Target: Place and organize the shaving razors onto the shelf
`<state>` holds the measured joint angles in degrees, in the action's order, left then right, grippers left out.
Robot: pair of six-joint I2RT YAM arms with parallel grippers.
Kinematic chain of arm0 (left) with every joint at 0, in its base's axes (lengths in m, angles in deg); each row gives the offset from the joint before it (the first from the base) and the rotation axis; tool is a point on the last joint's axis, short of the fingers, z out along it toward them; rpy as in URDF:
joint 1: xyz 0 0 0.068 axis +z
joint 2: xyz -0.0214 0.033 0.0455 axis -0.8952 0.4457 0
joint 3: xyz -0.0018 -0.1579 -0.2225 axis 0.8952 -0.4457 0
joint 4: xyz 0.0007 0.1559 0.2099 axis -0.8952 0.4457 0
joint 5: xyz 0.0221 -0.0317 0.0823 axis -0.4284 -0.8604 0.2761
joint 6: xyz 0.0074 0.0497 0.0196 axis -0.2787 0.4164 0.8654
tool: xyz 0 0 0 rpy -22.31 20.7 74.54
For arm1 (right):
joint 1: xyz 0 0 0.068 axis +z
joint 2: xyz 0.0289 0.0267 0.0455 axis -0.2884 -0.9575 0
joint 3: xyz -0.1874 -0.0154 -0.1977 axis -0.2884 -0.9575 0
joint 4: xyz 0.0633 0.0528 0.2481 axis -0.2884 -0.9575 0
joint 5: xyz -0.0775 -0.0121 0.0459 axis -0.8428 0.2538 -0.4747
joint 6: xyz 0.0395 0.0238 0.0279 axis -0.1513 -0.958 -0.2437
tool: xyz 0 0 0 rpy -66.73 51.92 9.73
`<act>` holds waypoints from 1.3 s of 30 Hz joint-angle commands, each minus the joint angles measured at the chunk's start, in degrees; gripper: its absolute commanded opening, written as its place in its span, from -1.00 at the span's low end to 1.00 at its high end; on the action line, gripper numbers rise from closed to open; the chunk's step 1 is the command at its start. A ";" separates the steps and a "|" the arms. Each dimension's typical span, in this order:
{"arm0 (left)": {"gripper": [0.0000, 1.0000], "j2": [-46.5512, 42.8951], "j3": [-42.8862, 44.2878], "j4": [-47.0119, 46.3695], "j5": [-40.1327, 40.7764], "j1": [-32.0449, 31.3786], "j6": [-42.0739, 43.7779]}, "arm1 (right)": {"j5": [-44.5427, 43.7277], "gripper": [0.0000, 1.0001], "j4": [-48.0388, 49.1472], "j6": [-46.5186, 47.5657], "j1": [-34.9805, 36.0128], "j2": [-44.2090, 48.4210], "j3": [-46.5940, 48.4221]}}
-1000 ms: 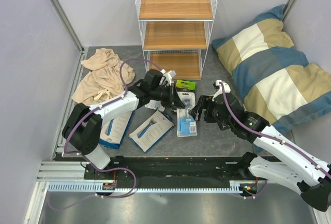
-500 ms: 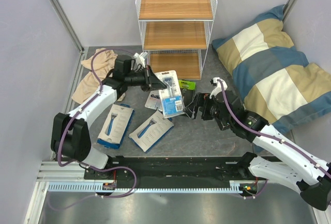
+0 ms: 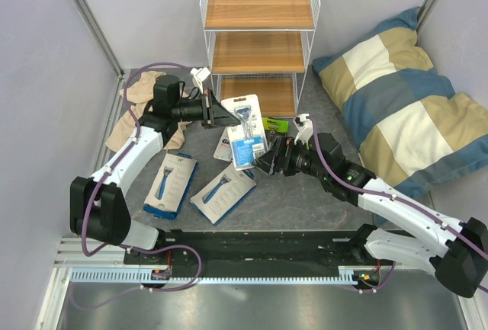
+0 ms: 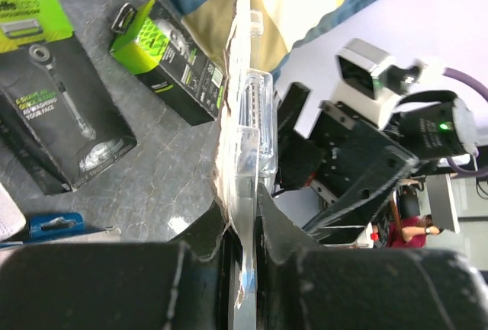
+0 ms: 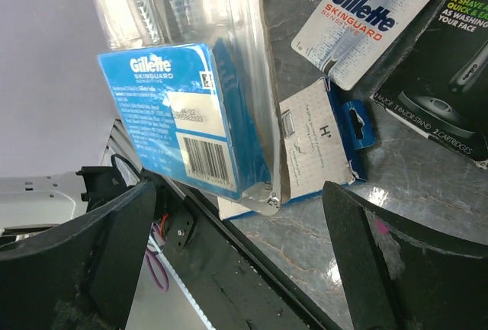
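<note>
My left gripper (image 3: 217, 113) is shut on the edge of a white-and-blue razor blister card (image 3: 245, 132) and holds it above the table, in front of the shelf (image 3: 259, 40). The left wrist view shows the jaws (image 4: 244, 208) pinching that card (image 4: 248, 116) edge-on. My right gripper (image 3: 267, 164) stands wide open just below the card. In the right wrist view the card's lower corner (image 5: 183, 116) hangs between the spread fingers (image 5: 76, 261), touching neither. Two larger white razor packs (image 3: 169, 185) (image 3: 223, 193) lie flat at the front left. Two black-and-green boxes (image 4: 57, 116) (image 4: 171, 59) lie beyond.
Another Gillette card (image 5: 358, 17) lies flat next to a blue-edged card (image 5: 320, 147). A beige cloth (image 3: 149, 109) is bunched at the left beside the shelf. A striped pillow (image 3: 404, 101) fills the right side. Grey walls close in both sides.
The left arm has lifted the blister card off the table and swung it back and left toward the shelf. The right gripper has opened wide and moved left under the card.
</note>
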<state>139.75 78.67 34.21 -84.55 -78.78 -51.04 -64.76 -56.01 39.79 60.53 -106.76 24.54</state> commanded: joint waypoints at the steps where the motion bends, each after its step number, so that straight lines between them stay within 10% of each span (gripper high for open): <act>1: -0.96 -2.87 0.53 -6.23 -4.52 0.04 -2.24 | 0.41 0.96 5.46 -1.41 0.18 -0.71 0.01; 24: -0.96 -2.43 -7.12 -20.21 -7.15 0.04 -11.47 | 4.37 0.74 22.51 -7.38 -0.88 2.18 -9.04; 39: -0.71 -1.82 -7.91 -20.56 -5.05 0.04 -10.95 | 5.60 -0.61 20.58 -7.12 -0.88 3.68 -9.13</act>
<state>139.22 70.45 16.18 -88.94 -78.71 -60.87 -59.69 -35.39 31.59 59.63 -103.94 15.23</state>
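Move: The raised razor pack is already pinched near its left edge by the left hand, its middle about 3 cm right, 2 cm back and 2 cm below. From the open right hand that middle is some 5 cm left, 4 cm ahead and 3 cm higher. On the table about 20 cm below the right hand, the black razor box lies some 16 cm straight ahead, the blue-edged razor pack about 16 cm left and level. The right hand works in close at the lower right part of the raised razor pack, edging about 1 cm left, dipping about 1 cm and then rising to end some 2.5 cm higher, while it rolls about 15 degrees so that its fingertips tip upward; over the last half second its wide-open fingers close and pinch the pack's lower right edge. The left hand keeps its shut grip near the left edge and holds the pack up nearly in place, easing back about 1 cm with a slight tilt of some 5 degrees. ##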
